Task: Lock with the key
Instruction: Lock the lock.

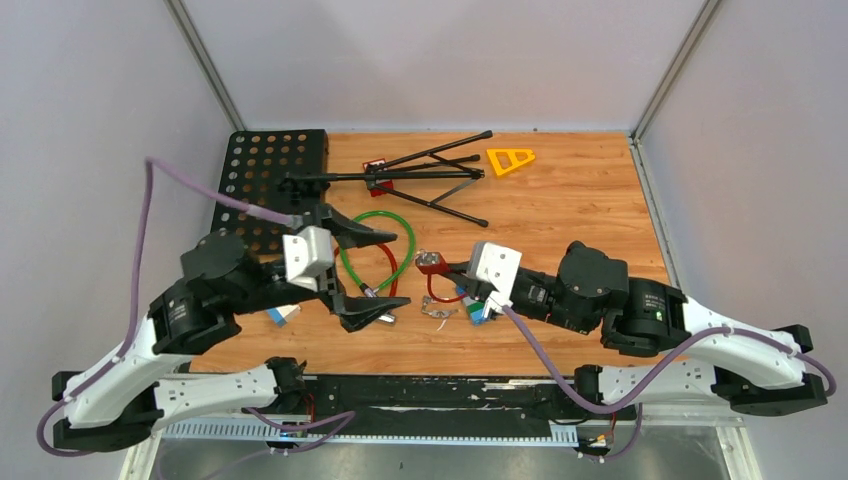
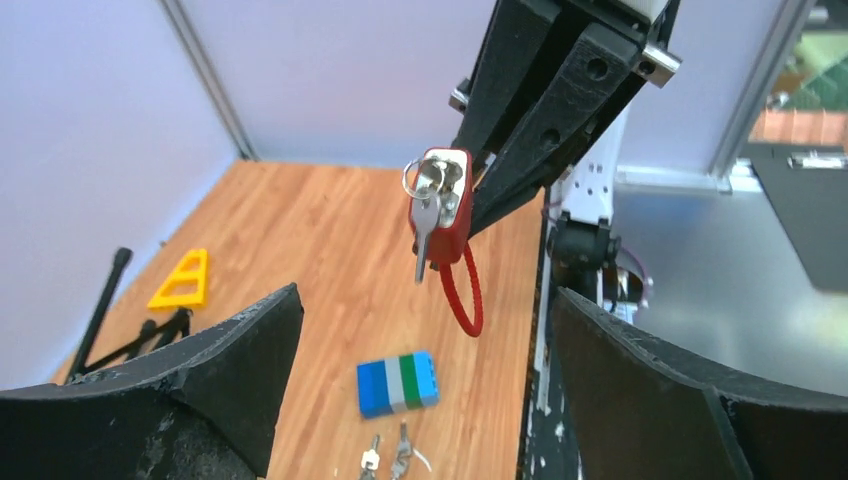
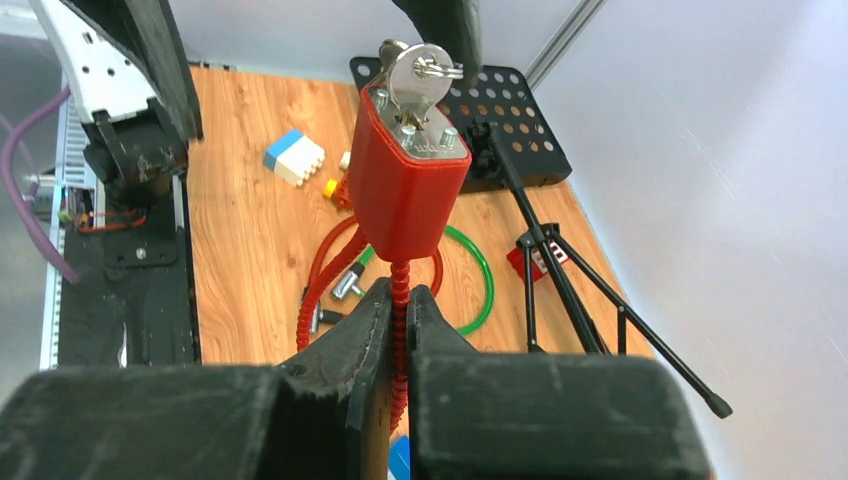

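Observation:
A red padlock (image 3: 405, 190) hangs in the air with a silver key (image 3: 420, 75) in its keyhole, a key ring through the key's head. My right gripper (image 3: 400, 300) is shut on the padlock's red ribbed cable (image 3: 401, 275) just below the body. In the top view the padlock (image 1: 432, 262) is at the table's middle, just past the tips of my left gripper (image 1: 385, 268). The left gripper (image 2: 425, 320) is wide open and holds nothing. From its wrist view the padlock (image 2: 445, 205) and key (image 2: 427, 225) are ahead, between its fingers' lines.
A green cable loop (image 1: 385, 250) lies under the left gripper. Below the padlock are a blue, grey and green brick block (image 2: 398, 382) and loose keys (image 2: 385, 462). A black folding stand (image 1: 420, 175), an orange triangle (image 1: 510, 160) and a black perforated plate (image 1: 270, 170) lie at the back.

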{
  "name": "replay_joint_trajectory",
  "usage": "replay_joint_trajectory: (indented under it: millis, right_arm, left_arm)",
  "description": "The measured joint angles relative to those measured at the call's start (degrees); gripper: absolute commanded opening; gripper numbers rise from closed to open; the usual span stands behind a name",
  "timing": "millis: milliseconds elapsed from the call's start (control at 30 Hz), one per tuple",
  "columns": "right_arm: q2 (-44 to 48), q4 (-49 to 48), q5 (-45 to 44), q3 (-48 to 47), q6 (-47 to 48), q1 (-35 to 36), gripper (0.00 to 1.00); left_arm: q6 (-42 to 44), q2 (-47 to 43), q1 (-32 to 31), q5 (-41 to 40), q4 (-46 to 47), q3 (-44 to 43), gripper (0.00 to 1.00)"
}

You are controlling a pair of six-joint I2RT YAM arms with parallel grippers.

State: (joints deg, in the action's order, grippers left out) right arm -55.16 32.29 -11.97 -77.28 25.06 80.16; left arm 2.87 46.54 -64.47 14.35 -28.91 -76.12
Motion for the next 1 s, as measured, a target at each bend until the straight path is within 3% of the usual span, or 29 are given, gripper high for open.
replay_joint_trajectory:
  millis: [233, 533, 867, 1000]
  right_arm:
    - [2.4, -9.8, 0.7, 4.6, -2.8, 0.0, 0.00]
    - [2.5, -17.3, 4.8, 5.6, -6.5, 0.0, 0.00]
    - [2.8, -20.7, 6.1, 7.5, -8.4, -0.1, 0.00]
    - [2.8, -21.0, 6.1, 8.2, -8.8, -0.1, 0.00]
  left_arm:
    - [-4.7, -9.0, 0.0, -4.1, 17.4, 12.1, 0.76]
    - [-10.4, -4.9, 0.0, -3.4, 30.8, 15.5, 0.57]
    - [-14.8, -3.0, 0.0, -1.1, 40.7, 17.2, 0.57]
    - [-16.4, -2.3, 0.0, 0.1, 42.9, 17.4, 0.51]
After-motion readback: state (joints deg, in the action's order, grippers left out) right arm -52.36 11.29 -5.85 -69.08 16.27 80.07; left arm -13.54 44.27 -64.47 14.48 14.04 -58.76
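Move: The key sits in the upper face of the red lock, roughly 7 cm to the right of my wide-open left hand, 1 cm ahead and 3 cm higher. The lock body is just under it, also about 7 cm right and 1 cm ahead, 1 cm up, with its red cable loop hanging some 9 cm right, 2 cm back and 4 cm below. From my right hand, which holds the cable, the key is about 5 cm left, 2 cm ahead and 3 cm up. I swing my left hand up and briefly left, then bring it back in to the right around the key end of the lock, rising about 6 cm in all, tipping my fingers up nearly 30 degrees and closing them to about half open. Meanwhile my right hand keeps its pinch on the cable and carries the lock up some 4 cm, a little left and back towards my left fingers, tipping it up nearly 20 degrees. Whether a finger touches the key can't be seen. ##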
